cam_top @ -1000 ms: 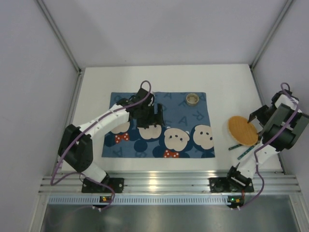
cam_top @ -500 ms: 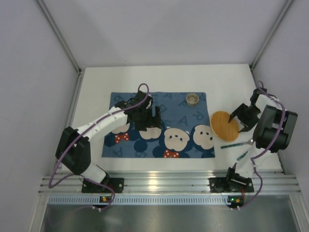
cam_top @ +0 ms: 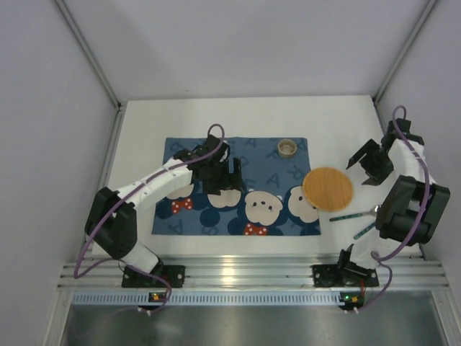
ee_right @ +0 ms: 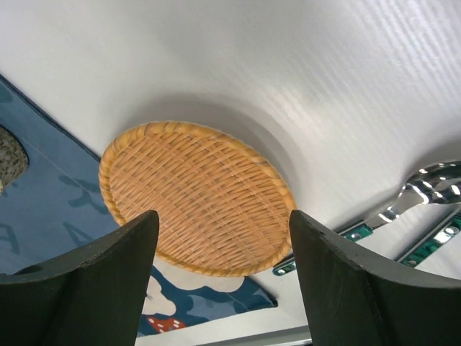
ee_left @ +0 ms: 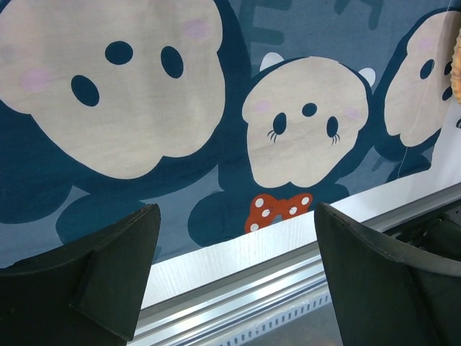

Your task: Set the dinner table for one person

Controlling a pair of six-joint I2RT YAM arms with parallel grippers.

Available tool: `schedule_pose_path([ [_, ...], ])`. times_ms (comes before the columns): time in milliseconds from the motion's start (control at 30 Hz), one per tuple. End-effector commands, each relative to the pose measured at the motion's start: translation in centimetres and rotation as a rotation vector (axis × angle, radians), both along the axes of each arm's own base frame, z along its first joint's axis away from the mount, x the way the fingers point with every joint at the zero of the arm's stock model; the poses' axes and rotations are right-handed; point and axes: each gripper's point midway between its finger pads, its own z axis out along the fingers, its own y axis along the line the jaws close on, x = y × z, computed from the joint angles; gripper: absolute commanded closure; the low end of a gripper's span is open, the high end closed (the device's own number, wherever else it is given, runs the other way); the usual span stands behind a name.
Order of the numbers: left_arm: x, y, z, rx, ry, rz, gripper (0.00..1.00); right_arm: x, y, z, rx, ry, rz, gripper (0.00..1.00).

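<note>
The white dinner table (cam_top: 216, 122) carries a blue bear-print placemat (cam_top: 238, 186). A round woven plate (cam_top: 328, 189) lies flat, its left part over the placemat's right edge. My right gripper (cam_top: 364, 164) hovers just right of it, open and empty. In the right wrist view the woven plate (ee_right: 194, 198) lies below the open right gripper (ee_right: 223, 216), untouched. My left gripper (cam_top: 223, 176) hangs open over the placemat's middle. The left wrist view shows the left gripper (ee_left: 238, 209) open above the placemat (ee_left: 216, 166), with nothing between its fingers.
A small round cup (cam_top: 287, 148) stands on the placemat's far right corner. Green-handled cutlery (cam_top: 346, 216) and a second piece (cam_top: 366, 229) lie right of the placemat, with a shiny spoon bowl (ee_right: 425, 187). The ribbed aluminium rail (cam_top: 245, 270) runs along the near edge.
The woven plate has moved left from the table's right side onto the placemat's right edge. The right gripper has drawn back from it. The left gripper has barely shifted.
</note>
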Motion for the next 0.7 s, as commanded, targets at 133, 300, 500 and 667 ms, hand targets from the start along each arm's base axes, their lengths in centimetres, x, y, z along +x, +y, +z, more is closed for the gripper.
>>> schedule_pose_path([
  [133, -0.4, 0.1, 0.4, -0.013, -0.018, 0.006, 0.07, -2.7, -1.5, -1.4, -0.04, 0.036, -0.037, 0.27],
  [300, -0.4, 0.3, 0.7, -0.007, -0.026, 0.017, 0.07, -3.3, -0.2, -5.0, 0.02, 0.042, -0.029, 0.29],
  [500, -1.2, 1.0, 0.5, 0.003, -0.02, 0.034, 0.07, -2.2, 1.6, -7.6, 0.118, -0.032, -0.002, 0.36],
  [667, -1.8, 1.8, 0.5, 0.018, -0.02, 0.047, 0.07, -2.6, 2.4, -9.3, 0.155, -0.05, -0.011, 0.6],
])
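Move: The plate lies flat on the table, its middle about 11 cm to the right hand's left, 2 cm nearer the base and some 8 cm below. The cup stands roughly 16 cm farther out than the plate and 13 cm to its left. A green-handled spoon lies about 9 cm nearer the base than the plate and 7 cm to its right. From the left hand, the plate is some 32 cm to the right and 4 cm ahead. The right hand's fingers come down astride the plate's right-hand rim and start closing on it, one finger over the weave and the other outside. It sinks about 7 cm while sweeping some 5 cm back, then eases 1–2 cm forward and leftward near the table, rolling slightly so its left side lifts, as the gap narrows from wide to under half. ##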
